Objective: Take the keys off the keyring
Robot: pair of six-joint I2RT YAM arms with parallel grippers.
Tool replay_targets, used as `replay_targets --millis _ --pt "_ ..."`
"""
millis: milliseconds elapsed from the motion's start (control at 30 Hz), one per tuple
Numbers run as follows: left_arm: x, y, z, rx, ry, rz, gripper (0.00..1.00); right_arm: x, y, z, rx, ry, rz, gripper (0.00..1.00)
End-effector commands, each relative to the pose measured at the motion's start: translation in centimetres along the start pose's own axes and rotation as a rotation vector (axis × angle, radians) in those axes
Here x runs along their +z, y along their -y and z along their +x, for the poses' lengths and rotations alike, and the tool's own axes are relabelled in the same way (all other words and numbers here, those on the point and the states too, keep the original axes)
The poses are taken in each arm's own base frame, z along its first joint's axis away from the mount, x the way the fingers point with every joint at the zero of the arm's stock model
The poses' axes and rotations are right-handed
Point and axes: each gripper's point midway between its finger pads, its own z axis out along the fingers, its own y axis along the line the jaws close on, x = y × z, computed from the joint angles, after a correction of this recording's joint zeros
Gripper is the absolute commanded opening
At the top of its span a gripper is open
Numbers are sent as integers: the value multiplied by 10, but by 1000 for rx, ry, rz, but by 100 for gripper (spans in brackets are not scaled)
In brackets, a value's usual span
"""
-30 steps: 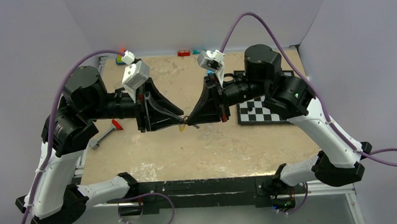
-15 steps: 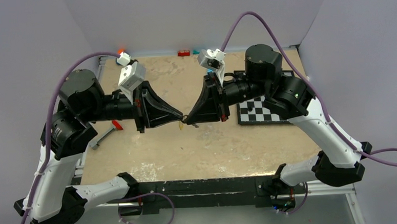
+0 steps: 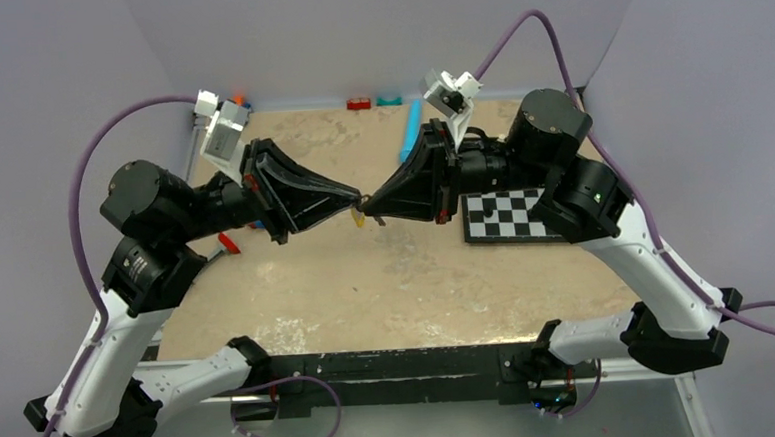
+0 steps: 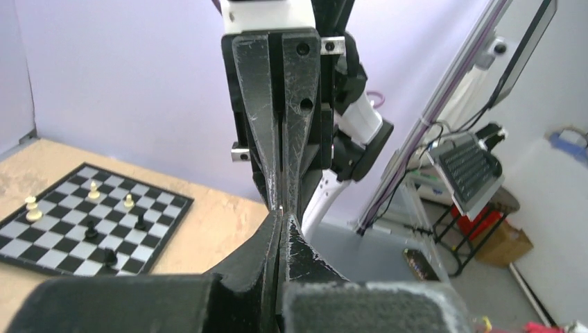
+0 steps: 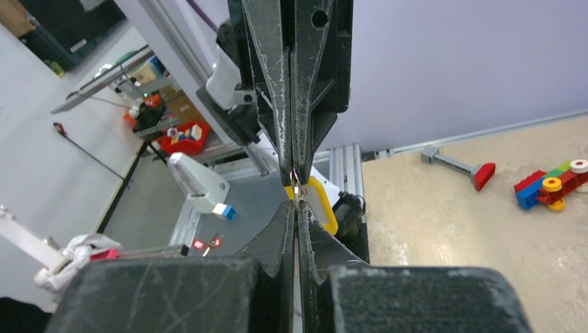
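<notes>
My left gripper (image 3: pixel 353 199) and right gripper (image 3: pixel 370 207) meet tip to tip above the middle of the table, both shut. Between the tips sits the tiny silver keyring (image 5: pixel 297 187), pinched from both sides. A key with a yellow head (image 5: pixel 321 202) hangs from it beside the right gripper's (image 5: pixel 295 205) tips. From above, the key shows as a yellow speck (image 3: pixel 359 218) under the tips. In the left wrist view only a small metal glint shows where my left gripper (image 4: pixel 282 216) touches the right one; the key is hidden there.
A chessboard (image 3: pixel 509 217) with pieces lies under the right arm. A light-blue cylinder (image 3: pixel 414 127) rests at the back, near red (image 3: pixel 359 104) and teal (image 3: pixel 389 100) blocks. A grey tool with a red head (image 3: pixel 228 242) and toy blocks (image 5: pixel 551 187) lie on the left.
The left gripper closed on the keyring at the right gripper's tips. Both arms then drew back and up, carrying the joined tips and hanging key slightly farther from the table's near edge.
</notes>
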Motion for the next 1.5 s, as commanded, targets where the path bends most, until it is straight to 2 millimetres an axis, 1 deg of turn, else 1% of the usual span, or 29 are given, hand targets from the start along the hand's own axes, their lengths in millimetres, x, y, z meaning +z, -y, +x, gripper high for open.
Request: replay_targets --millis 0,200,433,833,1167,1467 --pt "11 0 -26 -36 147 33 0 9 9 -27 -24 111 40 0" --pt "16 -3 -36 -48 217 49 0 12 15 -31 -21 127 62 0" --pt "18 -8 -46 -74 298 50 0 15 15 -37 -21 158 53 0" --pt "21 -14 -53 -115 384 73 0 16 18 -40 -8 193 56 0" --pt "20 -18 -53 -140 421 72 0 17 20 -40 -5 206 61 0" --pt "18 -15 -59 -150 454 85 0 20 22 -37 19 208 50 0"
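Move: The keyring sits between the two closed fingertips, high above the table: about 1 cm to the right of the left hand and 1 cm to the left of the right hand, level with both. From the left hand, the yellow tag hangs some 3 cm below and roughly 1 cm back. From the right hand, the keys dangle about 3 cm below, 1 cm or so to its right and no farther out. Both arms lift the keyring together about 5 cm and carry it 2 to 3 cm forward, quickly at first and easing off towards the end, both grippers staying shut and their tips keeping close together across the ring instead of drawing apart. As they rise, the left hand rolls some 25 degrees so that its fingers, pointing right towards the ring, tip upward, while the right hand's fingers, pointing left, tip up about half as much and swing slightly clockwise. ##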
